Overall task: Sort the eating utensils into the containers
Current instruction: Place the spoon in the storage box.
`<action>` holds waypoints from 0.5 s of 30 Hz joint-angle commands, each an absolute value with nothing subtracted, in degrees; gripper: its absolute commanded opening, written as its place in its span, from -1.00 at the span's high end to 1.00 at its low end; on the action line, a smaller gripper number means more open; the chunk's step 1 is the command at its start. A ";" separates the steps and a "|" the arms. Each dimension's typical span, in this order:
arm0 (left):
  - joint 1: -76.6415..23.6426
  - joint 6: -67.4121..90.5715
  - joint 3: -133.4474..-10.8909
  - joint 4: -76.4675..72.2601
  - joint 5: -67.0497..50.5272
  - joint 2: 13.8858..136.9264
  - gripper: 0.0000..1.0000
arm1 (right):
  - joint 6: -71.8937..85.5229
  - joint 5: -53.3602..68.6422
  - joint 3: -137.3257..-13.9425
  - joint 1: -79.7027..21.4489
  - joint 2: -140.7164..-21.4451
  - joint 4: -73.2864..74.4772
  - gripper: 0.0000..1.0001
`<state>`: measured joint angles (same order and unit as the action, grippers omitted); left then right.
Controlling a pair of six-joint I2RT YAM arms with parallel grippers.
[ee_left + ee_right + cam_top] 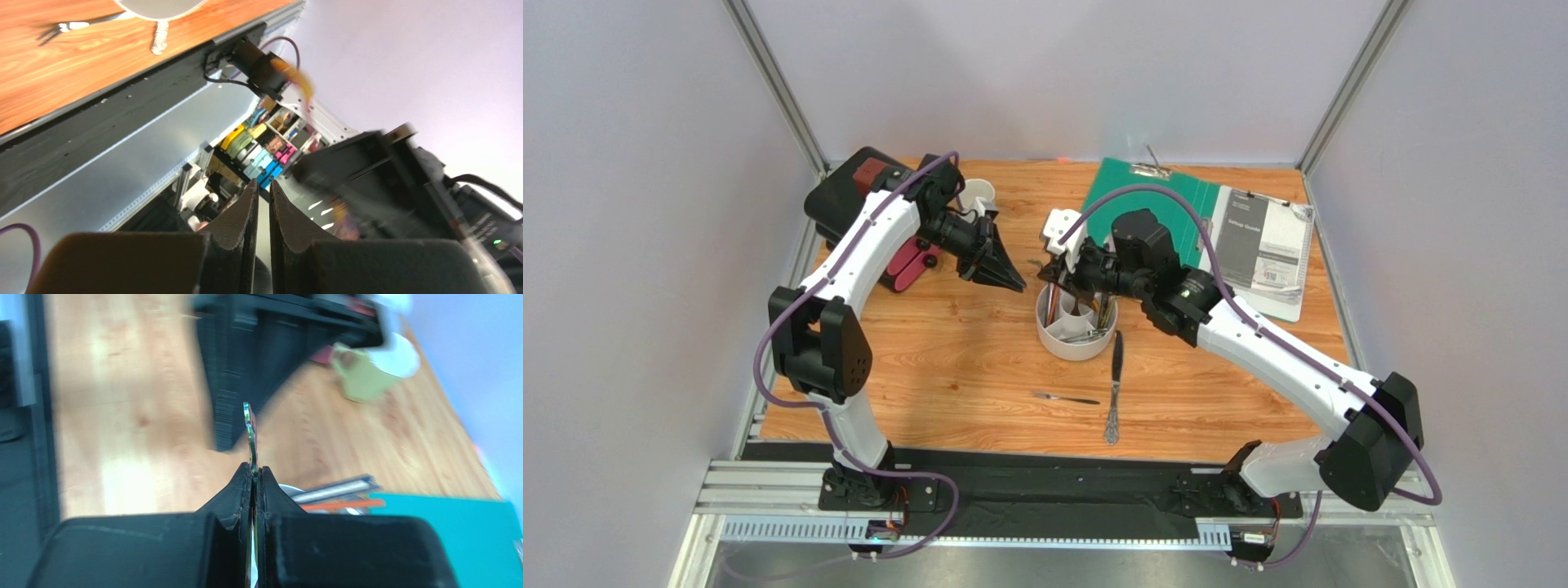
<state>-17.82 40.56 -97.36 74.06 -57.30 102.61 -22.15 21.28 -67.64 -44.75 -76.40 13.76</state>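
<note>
The white round holder (1075, 333) stands mid-table with several utensils upright in its compartments. My right gripper (1066, 272) hovers over its far rim, shut on a thin iridescent utensil (248, 432) whose end pokes out past the fingertips (253, 471). Two utensils lie on the wood in front of the holder: a long silver-handled knife and a small fork (1066, 398). My left gripper (995, 263) hangs to the left of the holder, tilted. Its fingers stand a narrow gap apart (264, 184) with nothing between them.
A pale yellow mug (979, 194) and a red-and-black object (897, 251) sit at the back left. A green clipboard (1143, 196) and a printed booklet (1261, 245) lie at the back right.
</note>
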 commanded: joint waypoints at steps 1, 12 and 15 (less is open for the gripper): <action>-16.79 38.15 -100.71 79.01 -52.48 103.09 0.70 | -18.29 16.26 -66.18 -39.91 -78.48 0.90 1.00; -14.94 37.79 -103.27 78.92 -46.76 104.24 0.74 | -11.34 11.70 -66.71 -37.27 -84.99 -7.99 1.00; -14.50 37.70 -104.58 78.93 -46.41 104.76 0.74 | -8.88 10.55 -66.97 -37.35 -85.25 -8.44 1.00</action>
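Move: The right hand, holding the spoon, has the round white storage box about 17 cm below it, some 4 cm ahead and 5 cm to its right. Chopsticks stand in the box's left side, about 5 cm ahead of the hand and 1 cm to its right. On the table the small fork lies some 9 cm back and 4 cm right, the knife 7 cm back and 11 cm right. From the left hand the box is about 9 cm right, 5 cm ahead and 17 cm down. Forward above the storage box towards its far side goes the right hand, some 9 cm and fast at first, then easing off, sinking about 2 cm and swinging roughly 20 degrees clockwise, fingers still shut on the spoon. The empty left hand keeps backing away from the right one, about 3 to 4 cm left, forward and down, while rolling some 10 degrees. ##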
